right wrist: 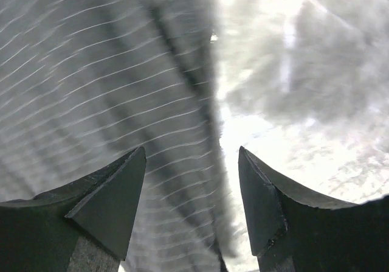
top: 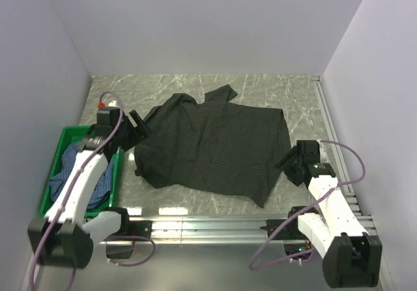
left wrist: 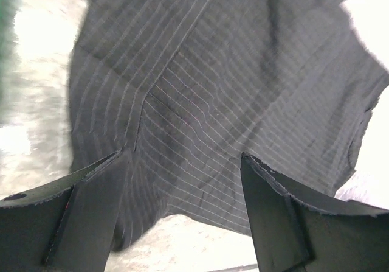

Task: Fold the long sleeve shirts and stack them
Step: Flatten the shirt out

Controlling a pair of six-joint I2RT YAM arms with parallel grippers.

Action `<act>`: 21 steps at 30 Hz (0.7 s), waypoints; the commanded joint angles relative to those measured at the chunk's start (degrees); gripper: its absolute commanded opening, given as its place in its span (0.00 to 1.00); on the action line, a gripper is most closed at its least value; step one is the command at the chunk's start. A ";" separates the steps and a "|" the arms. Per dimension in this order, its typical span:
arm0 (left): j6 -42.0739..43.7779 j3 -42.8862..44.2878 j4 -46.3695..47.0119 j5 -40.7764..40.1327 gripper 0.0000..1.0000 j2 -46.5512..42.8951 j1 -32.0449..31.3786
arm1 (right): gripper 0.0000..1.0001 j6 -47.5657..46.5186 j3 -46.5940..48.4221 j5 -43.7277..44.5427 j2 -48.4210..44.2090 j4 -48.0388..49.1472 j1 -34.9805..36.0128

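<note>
A black pinstriped long sleeve shirt [top: 215,144] lies spread across the middle of the marble table, collar toward the back. My left gripper [top: 139,125] hovers at its left edge, jaws open, with striped cloth [left wrist: 194,120] under and between the fingers but not pinched. At the shirt's right edge sits my right gripper [top: 287,157], also open; the cloth's hem [right wrist: 200,162] runs between its fingers, free of them. A blue checked shirt [top: 65,174] lies bunched in the crate at the left.
The green plastic crate [top: 71,133] stands at the near left, with my left arm reaching over it. White walls close in the table on the left, back and right. A metal rail [top: 208,224] runs along the near edge.
</note>
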 commanded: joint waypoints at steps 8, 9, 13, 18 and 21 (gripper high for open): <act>-5.71 -5.27 16.10 7.45 0.78 13.15 -0.28 | 0.65 2.59 -4.93 -3.42 5.23 9.26 -8.00; -6.69 -7.28 17.15 7.36 0.78 13.93 -0.36 | 0.63 2.33 -5.37 -4.73 6.72 9.79 -7.91; -11.61 -12.21 22.60 5.44 0.78 15.17 -0.37 | 0.58 1.81 -6.07 -8.25 10.77 13.30 -7.82; -17.15 -17.40 26.91 1.65 0.78 17.45 -0.37 | 0.41 1.02 -5.11 -9.41 14.99 13.93 -7.56; -20.49 -20.74 29.28 0.69 0.79 18.51 -0.37 | 0.21 0.40 -3.27 -7.39 15.26 12.44 -7.56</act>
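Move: The shirt's left edge fold lies about 17 cm below the left hand and 1 cm to its right; the green bin is some 25 cm left of that hand and 5 cm back. The right hand has the shirt's right edge about 5 cm below and 2 cm ahead, with the shirt's lower-right corner roughly 10 cm back and 6 cm left of the hand. Left hand drops about 14 cm, open, towards the left fold; right sinks some 5 cm, closing on the right edge. ##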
